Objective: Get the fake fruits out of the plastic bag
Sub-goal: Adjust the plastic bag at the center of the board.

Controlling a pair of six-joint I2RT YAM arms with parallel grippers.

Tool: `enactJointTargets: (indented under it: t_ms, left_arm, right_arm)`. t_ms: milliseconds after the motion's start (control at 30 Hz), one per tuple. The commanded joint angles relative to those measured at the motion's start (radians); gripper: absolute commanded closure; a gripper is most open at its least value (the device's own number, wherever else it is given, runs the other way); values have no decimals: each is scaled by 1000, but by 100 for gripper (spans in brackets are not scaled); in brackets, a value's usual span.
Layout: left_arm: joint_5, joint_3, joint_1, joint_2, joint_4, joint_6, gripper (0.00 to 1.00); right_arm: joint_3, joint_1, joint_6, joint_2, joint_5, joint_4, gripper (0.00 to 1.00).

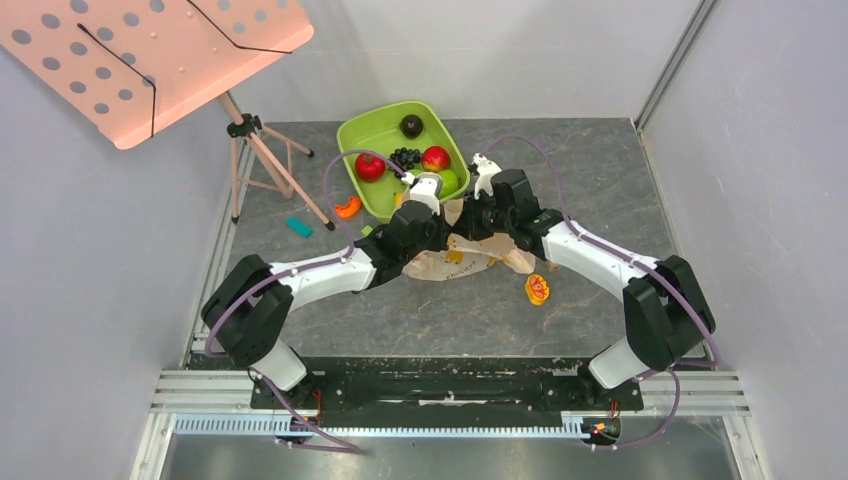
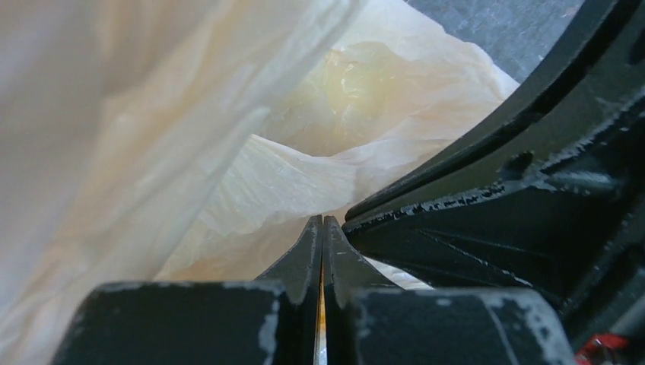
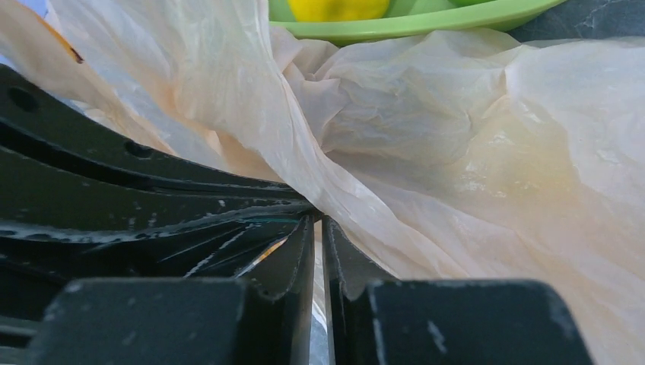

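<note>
The peach-beige plastic bag (image 1: 468, 266) lies crumpled on the table just in front of the green tub. Both arms meet over it. My left gripper (image 1: 451, 239) is shut, with a thin strip of bag film pinched between its jaws in the left wrist view (image 2: 322, 222). My right gripper (image 1: 463, 227) is shut on a fold of the bag (image 3: 456, 152) in the right wrist view (image 3: 318, 222). A yellowish shape (image 2: 357, 84) shows faintly through the film. The grape bunch is visible. A yellow fruit (image 3: 338, 7) lies in the tub.
The green tub (image 1: 372, 129) behind the bag holds red apples, a blackish-blue grape bunch (image 1: 405, 157) and a dark round fruit. An orange-yellow toy (image 1: 537, 289) lies right of the bag. An orange piece (image 1: 348, 207) and a teal block (image 1: 298, 227) lie left. A tripod stand (image 1: 262, 160) is at back left.
</note>
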Motion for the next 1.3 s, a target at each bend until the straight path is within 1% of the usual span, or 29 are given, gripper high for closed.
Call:
enactJointTargets:
  t_ms: [0, 67, 200, 400, 533, 667, 767, 1000, 1267]
  left_arm:
    - [-9, 36, -1, 41, 51, 33, 98]
    - [-14, 26, -1, 46, 62, 32, 98]
    - [-20, -1, -1, 65, 85, 32, 98]
    - [-12, -56, -1, 90, 132, 17, 98]
    - [-8, -77, -1, 124, 152, 15, 98]
    - [11, -114, -1, 151, 182, 5, 98]
    - [39, -152, -4, 157, 208, -10, 98]
    - [50, -253, -31, 147, 263, -43, 98]
    - [43, -349, -60, 138, 329, -97, 98]
  right_arm:
    - [3, 18, 22, 28, 45, 43, 90]
    - [11, 22, 27, 56, 63, 44, 90]
    - [44, 26, 29, 128, 151, 24, 86]
    - [69, 27, 25, 194, 253, 41, 77]
    - [117, 26, 16, 230, 272, 60, 75]
    - [164, 20, 16, 257, 301, 55, 62]
    - [186, 15, 17, 270, 311, 55, 56]
    - [236, -12, 16, 298, 354, 54, 50]
    - [313, -46, -25, 342, 362, 47, 39]
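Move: The plastic bag's middle lies about 3 cm to the left gripper's right, level with it and some 9 cm below. From the right gripper it is about 2 cm to the right, level, and equally low. The green basket's middle is some 15 cm ahead and 11 cm left of the right gripper. The orange toy lies 12 cm back and 18 cm right of it. Both stand about 12 cm below. Spread the bag from where the two gripper tips meet over it. Lower the left gripper about 12 cm, still shut on the near part of the bag, then draw it back towards the base as it sinks. Dip the right one, then push it some 10 cm forward towards the basket, turning it clockwise about 15 degrees and opening its fingers beneath the far rim. ##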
